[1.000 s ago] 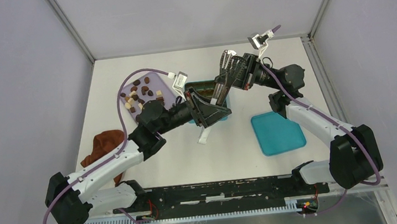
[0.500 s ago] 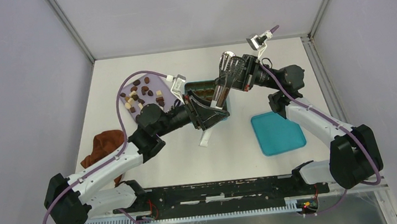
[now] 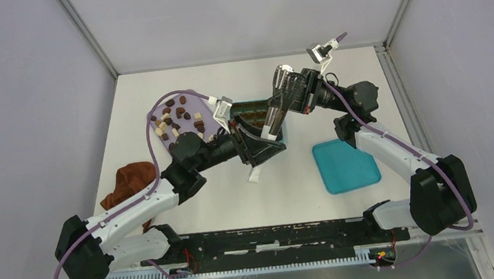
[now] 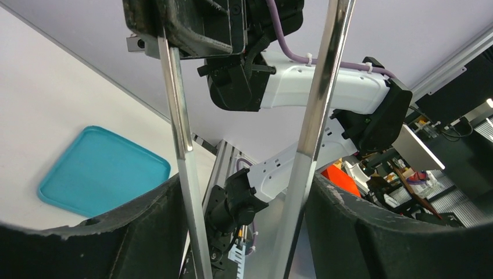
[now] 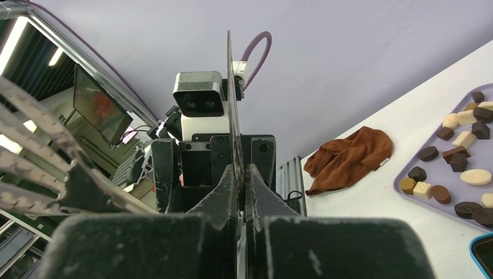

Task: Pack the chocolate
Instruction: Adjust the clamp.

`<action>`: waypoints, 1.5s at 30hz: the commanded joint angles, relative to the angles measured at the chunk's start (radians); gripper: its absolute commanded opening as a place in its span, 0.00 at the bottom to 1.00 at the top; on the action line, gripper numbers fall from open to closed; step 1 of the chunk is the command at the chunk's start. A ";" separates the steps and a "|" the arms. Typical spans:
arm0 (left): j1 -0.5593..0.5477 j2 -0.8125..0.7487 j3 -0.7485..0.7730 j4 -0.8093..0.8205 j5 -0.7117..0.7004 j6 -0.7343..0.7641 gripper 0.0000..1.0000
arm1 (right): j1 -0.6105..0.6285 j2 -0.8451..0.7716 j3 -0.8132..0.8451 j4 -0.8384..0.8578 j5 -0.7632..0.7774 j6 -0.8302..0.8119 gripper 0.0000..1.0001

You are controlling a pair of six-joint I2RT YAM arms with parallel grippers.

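The chocolate [image 3: 174, 118] lies as several small dark, tan and cream pieces on the lilac tray [image 3: 200, 101], far left of centre; the right wrist view shows the pieces [image 5: 459, 157] at its right edge. Metal tongs [image 3: 275, 112] hang in the air over the teal box [image 3: 247, 105]. My right gripper [image 3: 287, 95] is shut on one thin tong arm [image 5: 232, 104], and the forked tip [image 5: 35, 133] of the other arm shows to its left. My left gripper [image 4: 244, 186] stands wide around both tong arms [image 4: 183, 133], a finger against each.
A teal lid [image 3: 345, 164] lies flat at the right, also in the left wrist view [image 4: 102, 168]. A reddish-brown cloth [image 3: 127, 180] is bunched at the left near the left arm. The teal box with its grid of cells sits partly under both grippers.
My left gripper has slid a little toward the near left along the tongs, and its jaws are as wide as before. The right arm has hardly moved.
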State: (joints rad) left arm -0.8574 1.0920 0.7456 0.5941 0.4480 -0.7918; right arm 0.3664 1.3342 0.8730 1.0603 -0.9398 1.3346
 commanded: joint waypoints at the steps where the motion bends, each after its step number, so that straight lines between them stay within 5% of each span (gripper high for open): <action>1: -0.003 -0.018 -0.018 0.072 0.022 0.048 0.73 | 0.000 -0.003 0.022 0.055 0.027 0.014 0.03; 11: -0.003 -0.023 -0.027 0.093 0.007 0.051 0.67 | 0.000 0.001 0.005 0.055 0.029 0.009 0.03; 15: -0.003 -0.025 -0.026 0.101 -0.006 0.052 0.57 | -0.001 0.000 0.001 0.058 0.024 0.005 0.04; 23: -0.003 -0.079 -0.071 0.101 -0.085 0.037 0.41 | -0.001 -0.010 0.000 0.042 0.016 -0.034 0.25; 31: -0.003 -0.138 -0.098 0.091 -0.139 -0.009 0.42 | -0.003 -0.030 0.000 0.008 0.006 -0.110 0.47; 38: -0.003 -0.234 -0.116 0.016 -0.250 -0.053 0.42 | -0.044 -0.105 -0.008 -0.069 -0.037 -0.301 0.58; 42: -0.002 -0.300 -0.095 -0.187 -0.345 -0.059 0.42 | -0.101 -0.145 -0.029 -0.142 -0.085 -0.444 0.60; 45: -0.001 -0.343 -0.065 -0.364 -0.417 -0.047 0.42 | -0.143 -0.171 -0.050 -0.359 -0.108 -0.697 0.60</action>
State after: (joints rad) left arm -0.8574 0.7998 0.6239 0.4419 0.1627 -0.8188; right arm 0.2680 1.2030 0.8505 0.9188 -0.9951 0.9585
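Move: Between the left hand's open fingers lie the clamp's white handles; the clamp's middle is about 4 cm ahead, 2 cm right and 2 cm above. The right hand still pinches one arm near the clamp's head, the middle lying some 5 cm back, 3 cm left and 2 cm below. From the left hand, the chocolate mold is roughly 18 cm ahead, 1 cm left, 28 cm below; the teal tray about 2 cm ahead, 28 cm right, 30 cm below. Squeezing the clamp's handles between its fingers, the left hand takes the clamp over while the right fingers open and let go of the metal arm. The left hand then carries it about 6 cm left, turning some 15 degrees counter-clockwise; the right hand backs off about 3 cm to the right, rolling some 20 degrees. ##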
